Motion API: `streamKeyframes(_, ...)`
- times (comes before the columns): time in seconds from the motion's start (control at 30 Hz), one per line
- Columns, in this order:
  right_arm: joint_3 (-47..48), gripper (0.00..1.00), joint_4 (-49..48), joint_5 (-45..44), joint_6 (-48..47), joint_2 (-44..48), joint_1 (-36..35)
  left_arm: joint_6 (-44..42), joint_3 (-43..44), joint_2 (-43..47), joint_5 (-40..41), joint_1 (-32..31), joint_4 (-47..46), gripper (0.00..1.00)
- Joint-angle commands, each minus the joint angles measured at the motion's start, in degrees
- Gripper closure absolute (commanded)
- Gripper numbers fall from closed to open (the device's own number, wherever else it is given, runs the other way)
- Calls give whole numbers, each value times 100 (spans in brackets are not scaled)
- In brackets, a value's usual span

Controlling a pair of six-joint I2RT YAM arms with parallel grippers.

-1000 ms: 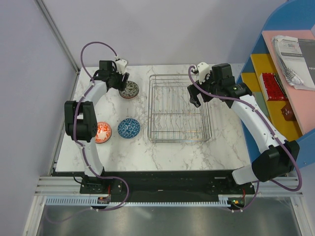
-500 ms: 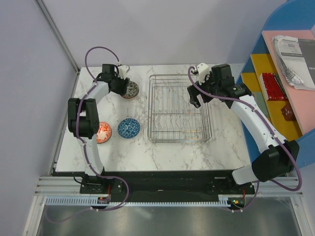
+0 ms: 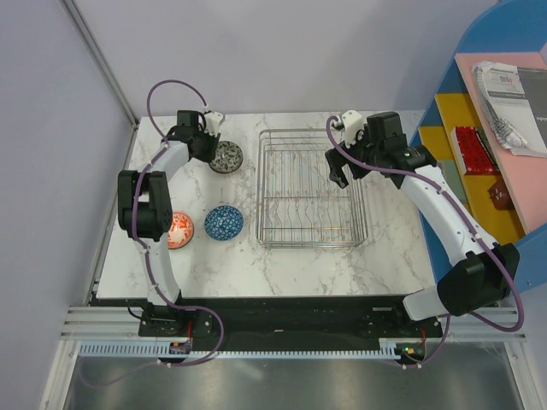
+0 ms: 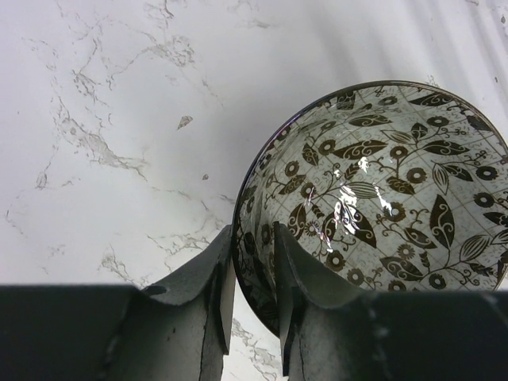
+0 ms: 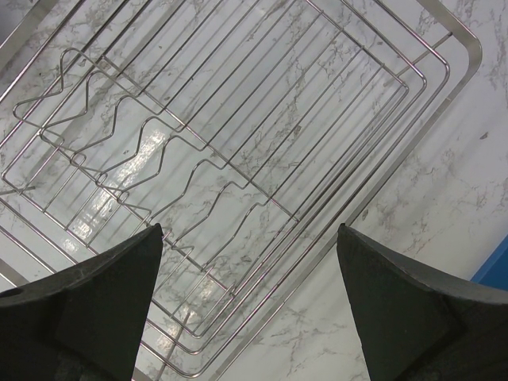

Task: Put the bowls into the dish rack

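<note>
A grey-black patterned bowl [image 3: 227,156] sits at the back left of the table. My left gripper [image 3: 211,147] is shut on its rim, one finger inside and one outside; the wrist view shows the bowl [image 4: 381,198] tilted up between the fingers [image 4: 295,270]. A blue bowl [image 3: 224,222] and an orange-red bowl [image 3: 179,229] rest on the table nearer the front left. The silver wire dish rack [image 3: 309,186] stands in the middle with no bowls in it. My right gripper [image 3: 340,167] is open and empty above the rack's right side [image 5: 238,159].
A blue shelf unit [image 3: 487,128] with papers and small items stands at the right edge. A grey wall runs along the left and back. Bare marble lies in front of the rack.
The left gripper has closed on the grey-black bowl's rim and the bowl has shifted slightly and tilted. The right arm has not moved.
</note>
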State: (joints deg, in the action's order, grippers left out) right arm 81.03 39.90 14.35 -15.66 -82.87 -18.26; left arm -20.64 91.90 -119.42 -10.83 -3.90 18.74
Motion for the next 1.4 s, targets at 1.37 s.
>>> streamKeyframes(1.37,88,2,-26,121,63,-1,-72,-458,364,797,819,-374,16,98)
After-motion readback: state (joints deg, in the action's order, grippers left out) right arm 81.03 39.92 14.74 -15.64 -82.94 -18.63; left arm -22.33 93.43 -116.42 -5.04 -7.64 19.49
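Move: The grey leaf-patterned bowl's middle is about 6 cm to the right of the left hand, level with it front to back and some 2 cm lower; the open fingers already straddle its left rim. The blue bowl stands about 22 cm back and 6 cm right, the orange bowl 25 cm back and 9 cm left, the dish rack's middle 10 cm back and 34 cm right. From the right hand the grey bowl lies 17 cm ahead, 37 cm left, 20 cm down. Raise the left gripper gently, about 1 cm, with its fingers still astride the grey bowl's left rim, then shut them to pinch that rim while easing right. Keep the pinch and lift on to about 3.5 cm up in all, ending about 2 cm to the right towards the rack; the wrist tilts only some 5 degrees. ##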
